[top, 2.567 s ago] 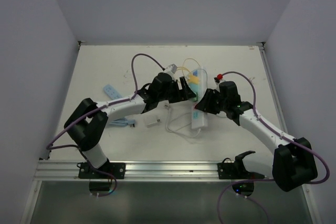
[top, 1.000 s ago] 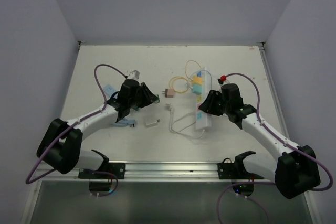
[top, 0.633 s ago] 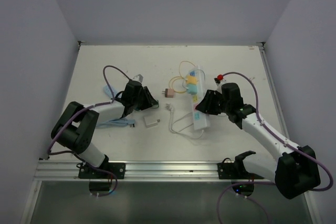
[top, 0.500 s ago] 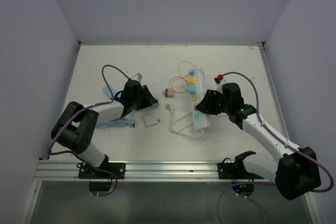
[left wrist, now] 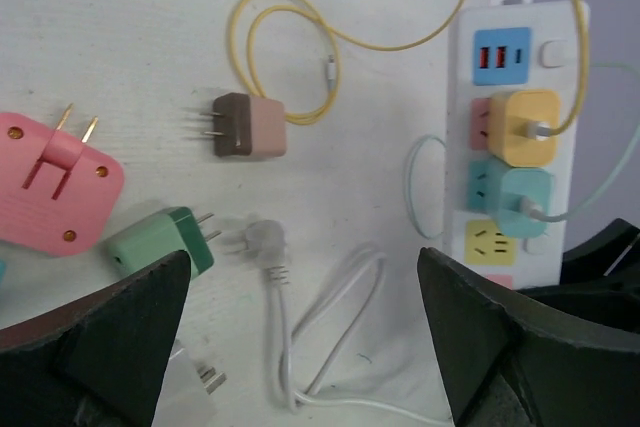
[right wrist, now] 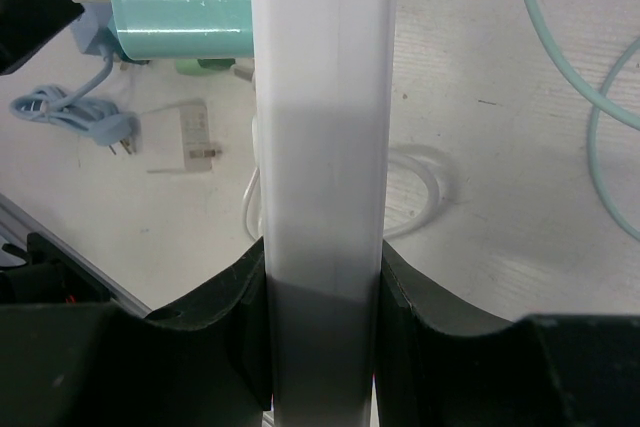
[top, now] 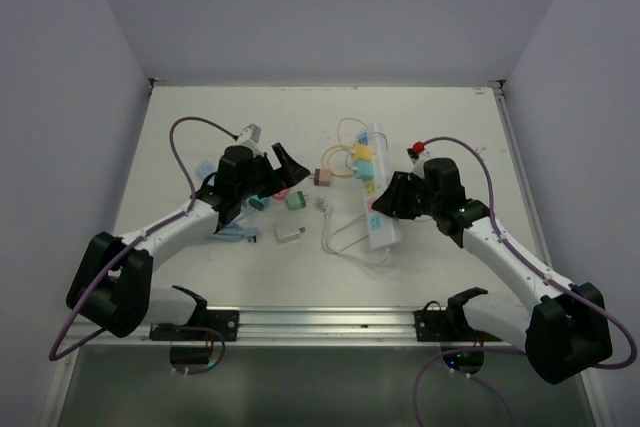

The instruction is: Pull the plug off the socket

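The white socket strip (top: 379,230) is held up right of centre above the table, and my right gripper (top: 386,201) is shut across its body; the right wrist view shows both fingers pressed against the strip (right wrist: 325,147). A yellow plug (left wrist: 528,127) and a teal plug (left wrist: 525,203) sit in the strip (left wrist: 520,67) with their cables attached. A green plug (left wrist: 160,244) lies loose on the table just beyond the left finger of my open left gripper (left wrist: 305,347), which holds nothing. From above, the left gripper (top: 280,175) hovers left of the strip, near the green plug (top: 295,201).
Loose on the table are a brown-and-pink adapter (left wrist: 250,127) beside a yellow cable, a pink adapter (left wrist: 55,187), a white plug with coiled cord (left wrist: 268,243), a white charger (top: 291,235) and a blue cable (top: 232,234). Walls close in on three sides.
My left gripper has opened and lifted a little; the green plug now lies free on the table beside it. The right gripper still clamps the strip.
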Available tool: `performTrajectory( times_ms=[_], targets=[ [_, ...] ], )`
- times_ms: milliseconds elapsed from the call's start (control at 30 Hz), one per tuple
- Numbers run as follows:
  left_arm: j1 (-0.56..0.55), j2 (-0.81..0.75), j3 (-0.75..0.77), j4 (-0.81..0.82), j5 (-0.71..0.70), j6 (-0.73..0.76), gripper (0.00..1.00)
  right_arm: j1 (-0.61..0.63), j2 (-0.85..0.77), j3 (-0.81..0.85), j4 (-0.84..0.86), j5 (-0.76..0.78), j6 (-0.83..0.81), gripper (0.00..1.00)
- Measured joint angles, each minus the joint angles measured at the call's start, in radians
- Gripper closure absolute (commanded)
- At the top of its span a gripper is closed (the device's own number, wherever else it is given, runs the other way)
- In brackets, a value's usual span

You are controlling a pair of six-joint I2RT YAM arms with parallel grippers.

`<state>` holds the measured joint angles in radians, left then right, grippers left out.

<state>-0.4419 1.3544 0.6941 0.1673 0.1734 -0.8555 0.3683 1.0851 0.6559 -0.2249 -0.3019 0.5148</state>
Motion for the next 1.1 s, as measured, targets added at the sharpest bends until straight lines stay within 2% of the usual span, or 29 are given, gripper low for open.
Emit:
performTrajectory(
  times_ms=[133,367,567,767,867,967,1000,1067,1100],
  targets=[
    [-0.064,-0.052,0.031,-0.006,-0.021,-0.024,0.02,0.004,0.0,0.006,0.0,0.0,0.0,1.0],
    [-0.253,0.004,0.176,0.01,-0.055,-0.068,0.09,0.016,-0.001,0.019,0.0,0.0,0.006,1.0],
    [-0.307,0.126,0.299,0.01,-0.101,-0.077,0.12,0.026,-0.018,0.019,-0.006,0.002,0.014,1.0],
    [-0.328,0.21,0.365,-0.014,-0.147,-0.088,0.2,0.039,-0.032,0.026,-0.008,0.005,0.022,1.0],
    [-0.333,0.239,0.383,-0.022,-0.164,-0.096,0.29,0.046,-0.033,0.032,-0.008,0.006,0.023,1.0],
    [-0.334,0.255,0.395,-0.028,-0.18,-0.098,0.42,0.053,-0.034,0.035,-0.008,0.01,0.023,1.0],
    [-0.334,0.259,0.399,-0.028,-0.182,-0.099,0.51,0.055,-0.034,0.035,-0.008,0.013,0.024,1.0],
    [-0.336,0.26,0.404,-0.028,-0.186,-0.102,0.61,0.058,-0.034,0.036,-0.008,0.02,0.023,1.0],
    [-0.338,0.26,0.405,-0.028,-0.192,-0.1,0.71,0.059,-0.034,0.035,-0.009,0.022,0.024,1.0]
  ],
)
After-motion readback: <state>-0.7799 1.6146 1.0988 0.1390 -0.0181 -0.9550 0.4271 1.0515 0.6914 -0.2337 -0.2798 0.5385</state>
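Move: The teal plug, standing in the lifted socket strip, is about 16 cm to my left hand's right, nearly level fore-and-aft and some 4 cm higher. The yellow plug sits about 4 cm beyond it. On the table, some 10 cm below my left hand, the green plug lies about underneath and the brown-pink plug 7 cm ahead and 7 cm right. My right hand has the teal plug about 7 cm ahead, 5 cm left and a little above. I swing my empty left hand about 15 cm right towards the teal plug, rising over 8 cm and drawing back a little first, then easing forward and sinking some 2 cm as the fingers come down either side of the plug and close from wide open to less than half. Meanwhile my right hand keeps its grip on the strip and carries it about 2 cm up and slightly left. ##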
